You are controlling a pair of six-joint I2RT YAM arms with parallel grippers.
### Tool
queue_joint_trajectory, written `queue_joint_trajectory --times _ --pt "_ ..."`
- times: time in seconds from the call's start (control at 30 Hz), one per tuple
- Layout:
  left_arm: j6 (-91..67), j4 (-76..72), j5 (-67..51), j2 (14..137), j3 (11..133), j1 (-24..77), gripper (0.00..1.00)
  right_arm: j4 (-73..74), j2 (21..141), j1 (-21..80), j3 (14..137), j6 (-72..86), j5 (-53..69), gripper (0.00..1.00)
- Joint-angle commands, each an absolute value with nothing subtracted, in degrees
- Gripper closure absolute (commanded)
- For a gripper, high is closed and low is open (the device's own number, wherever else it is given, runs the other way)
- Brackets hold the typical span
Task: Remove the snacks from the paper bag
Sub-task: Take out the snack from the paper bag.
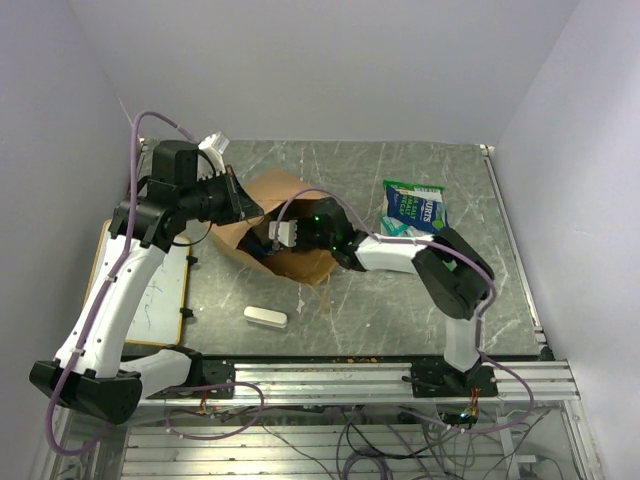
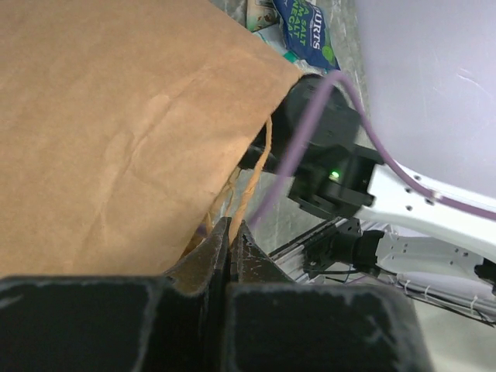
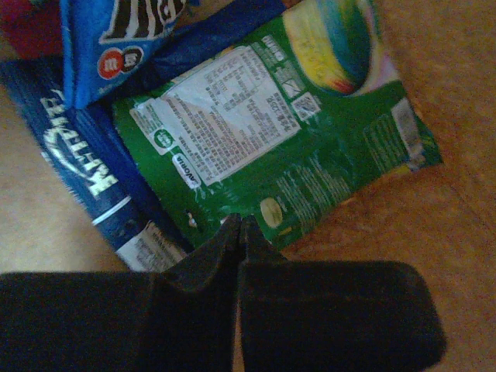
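The brown paper bag [image 1: 278,192] lies on its side mid-table, mouth toward the right arm. My left gripper [image 1: 250,212] [image 2: 230,226] is shut on the bag's twisted handle [image 2: 252,182] at the upper rim. My right gripper [image 1: 266,240] reaches inside the bag. In the right wrist view it [image 3: 239,225] is shut just short of a green snack packet [image 3: 263,139]. Two blue snack packets [image 3: 77,155] [image 3: 124,39] lie beside it on the bag's inner wall [image 3: 449,232]. Green-and-blue snack packets [image 1: 415,208] [image 2: 306,35] lie on the table right of the bag.
A small white oblong block [image 1: 265,316] lies on the table in front of the bag. A white board in a wooden frame [image 1: 165,290] sits at the left edge under the left arm. The right arm's body [image 2: 333,147] is close to the bag mouth.
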State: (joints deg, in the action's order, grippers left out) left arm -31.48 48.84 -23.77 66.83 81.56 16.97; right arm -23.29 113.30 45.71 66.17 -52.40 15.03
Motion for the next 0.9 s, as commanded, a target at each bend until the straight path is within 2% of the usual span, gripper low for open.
queue_joint_trajectory --times 0.0,0.23,0.27,0.37,0.5,0.67,0.73,0.87 --pt "-35.3 45.4 -23.1 64.8 79.3 16.5 0.93 -26.9 106.3 47.7 59.3 -46.7 18.2 1.0" --pt "-36.8 43.1 -26.5 64.7 78.1 16.5 0.93 -28.5 103.8 48.9 54.4 -43.5 17.8 1.0" --pt "-37.1 42.9 -27.3 64.5 77.7 16.5 0.93 -29.6 104.4 48.9 54.6 -42.9 17.3 0.98" --pt "-37.1 42.3 -28.5 64.3 77.3 16.5 0.93 -34.8 107.1 49.2 55.3 -40.6 14.2 0.73" --pt "-36.0 43.9 -29.4 64.5 78.2 16.5 0.93 -42.0 112.5 49.6 59.0 -35.9 10.4 0.5" --pt "-34.5 44.8 -30.6 65.5 79.4 16.5 0.93 -48.8 119.7 52.0 63.8 -32.3 4.7 0.35" --pt "-33.9 44.9 -31.6 66.3 79.9 16.5 0.93 -50.7 122.0 52.6 65.8 -29.9 0.6 0.23" --pt "-32.2 46.3 -32.9 67.9 81.2 16.5 0.93 -53.3 125.9 53.1 69.8 -26.2 -3.8 0.16"
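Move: The green snack pack inside the paper bag lies some 6 cm to the left of the right hand, about 5 cm ahead and 4 cm lower, its near end at the shut fingertips. The navy pack lies level with the hand, about 7 cm left; the M&M's bag is level too, roughly 13 cm left, both slightly lower. From the left hand the green pack is some 15 cm ahead, 6 cm left and 27 cm down. With its shut fingertips at the green pack's near end, the right hand draws back about 6 cm, rising a little and sinking again, and seems to come free of the pack. It then turns round, heads forward and left some 6 cm each way, deeper into the paper bag, rolling its left side up and opening wide over the snacks. The left hand keeps its pinch on the twine handle. ##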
